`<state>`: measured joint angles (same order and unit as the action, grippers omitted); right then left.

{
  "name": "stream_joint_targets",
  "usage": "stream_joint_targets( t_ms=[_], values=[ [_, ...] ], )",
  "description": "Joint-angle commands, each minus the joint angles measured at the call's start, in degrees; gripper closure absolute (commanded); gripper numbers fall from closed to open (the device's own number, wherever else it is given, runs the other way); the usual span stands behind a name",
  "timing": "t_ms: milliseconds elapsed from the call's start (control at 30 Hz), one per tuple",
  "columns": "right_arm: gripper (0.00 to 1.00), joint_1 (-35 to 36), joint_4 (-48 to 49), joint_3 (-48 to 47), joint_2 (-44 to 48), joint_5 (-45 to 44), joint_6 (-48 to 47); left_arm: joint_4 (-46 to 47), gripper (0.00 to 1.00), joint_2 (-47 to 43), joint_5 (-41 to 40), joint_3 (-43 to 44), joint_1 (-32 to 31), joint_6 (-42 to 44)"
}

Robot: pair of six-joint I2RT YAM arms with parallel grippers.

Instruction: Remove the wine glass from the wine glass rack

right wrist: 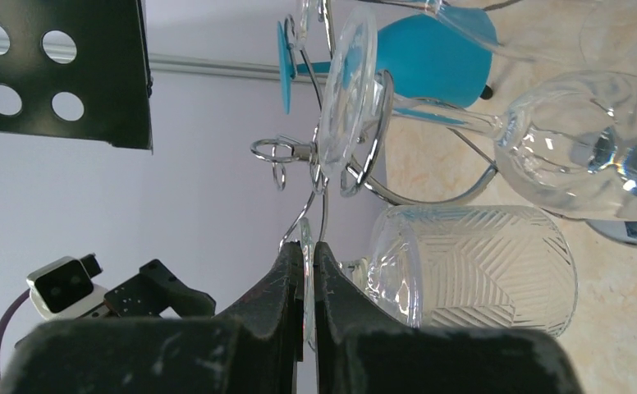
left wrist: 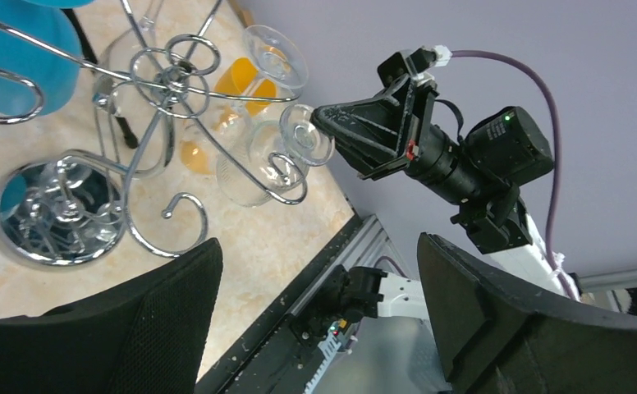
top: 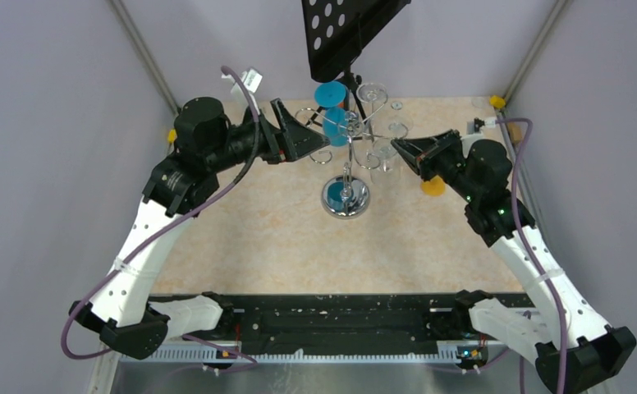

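Observation:
The chrome wine glass rack [top: 350, 131] stands mid-table on its round mirrored base [top: 345, 199], with glasses hanging upside down from its scrolled arms. My right gripper [right wrist: 308, 250] is shut on the thin foot of a clear cut-pattern wine glass [right wrist: 479, 267], which still hangs on a rack arm. The left wrist view shows that pinch from the side: right gripper [left wrist: 325, 121], wine glass [left wrist: 254, 168]. My left gripper [left wrist: 323, 312] is open and holds nothing, just left of the rack [left wrist: 167, 90] beside the blue glasses [top: 332, 111].
A black perforated plate [top: 344, 29] on a tripod stands behind the rack. Another clear glass [right wrist: 578, 156] and a blue one [right wrist: 430, 49] hang close to the held glass. An orange object [top: 433, 186] lies under my right arm.

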<state>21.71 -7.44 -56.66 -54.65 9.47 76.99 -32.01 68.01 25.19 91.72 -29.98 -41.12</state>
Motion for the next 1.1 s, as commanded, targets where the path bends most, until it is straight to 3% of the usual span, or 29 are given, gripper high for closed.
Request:
stream_joint_targets(
  t_ms=[0, 233, 567, 800, 1067],
  values=[
    [1.0, 0.61, -2.44, -3.26, 4.67, -0.88, -0.65, 8.54, 0.1, 0.2, 6.33, -1.73, 0.27, -4.68],
    [1.0, 0.61, -11.58, -5.78, 10.59, -2.0, -4.63, 21.59, 0.17, 2.53, 11.02, -7.1, -3.87, -16.81],
    [1.0, 0.65, -12.12, -7.82, 14.66, 2.92, -7.61, 23.26, 0.37, 9.84, 6.03, -4.97, -12.59, -23.67],
    [1.0, 0.54, -9.21, -8.45, 13.51, 8.67, -8.01, 23.85, 0.51, 13.71, 7.15, -3.58, -14.33, -28.29],
    [1.0, 0.62, -5.37, -5.47, 13.0, 12.31, -6.92, 26.4, 0.58, 14.57, 8.56, -4.03, -14.58, -31.94]
  ],
)
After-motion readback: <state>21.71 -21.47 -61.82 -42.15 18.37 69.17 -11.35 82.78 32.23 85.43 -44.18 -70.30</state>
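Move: The clear glass already hangs off the rack, its foot pinched in the right hand; that foot lies about 17 cm to the left hand's right, 5 ahead and 9 below. The open air it goes to is some 9 cm back, 1 right and 4 above the right hand. From the right hand, the rack hub lies 5 cm ahead and 9 left, the empty near hook 4 back and 5 left, the next hanging glass's foot 5 ahead and 1 right, all near its height. The glass, foot still pinched and bowl down, is drawn about 9 cm back by the right hand, away from the rack hub, rising some 4 cm in the later part. The left hand sweeps about 13 cm right and sinks 5 to meet it, swinging clockwise and rolling some 25 degrees, its wide fingers closing to about half open around the foot, one above and one below. ##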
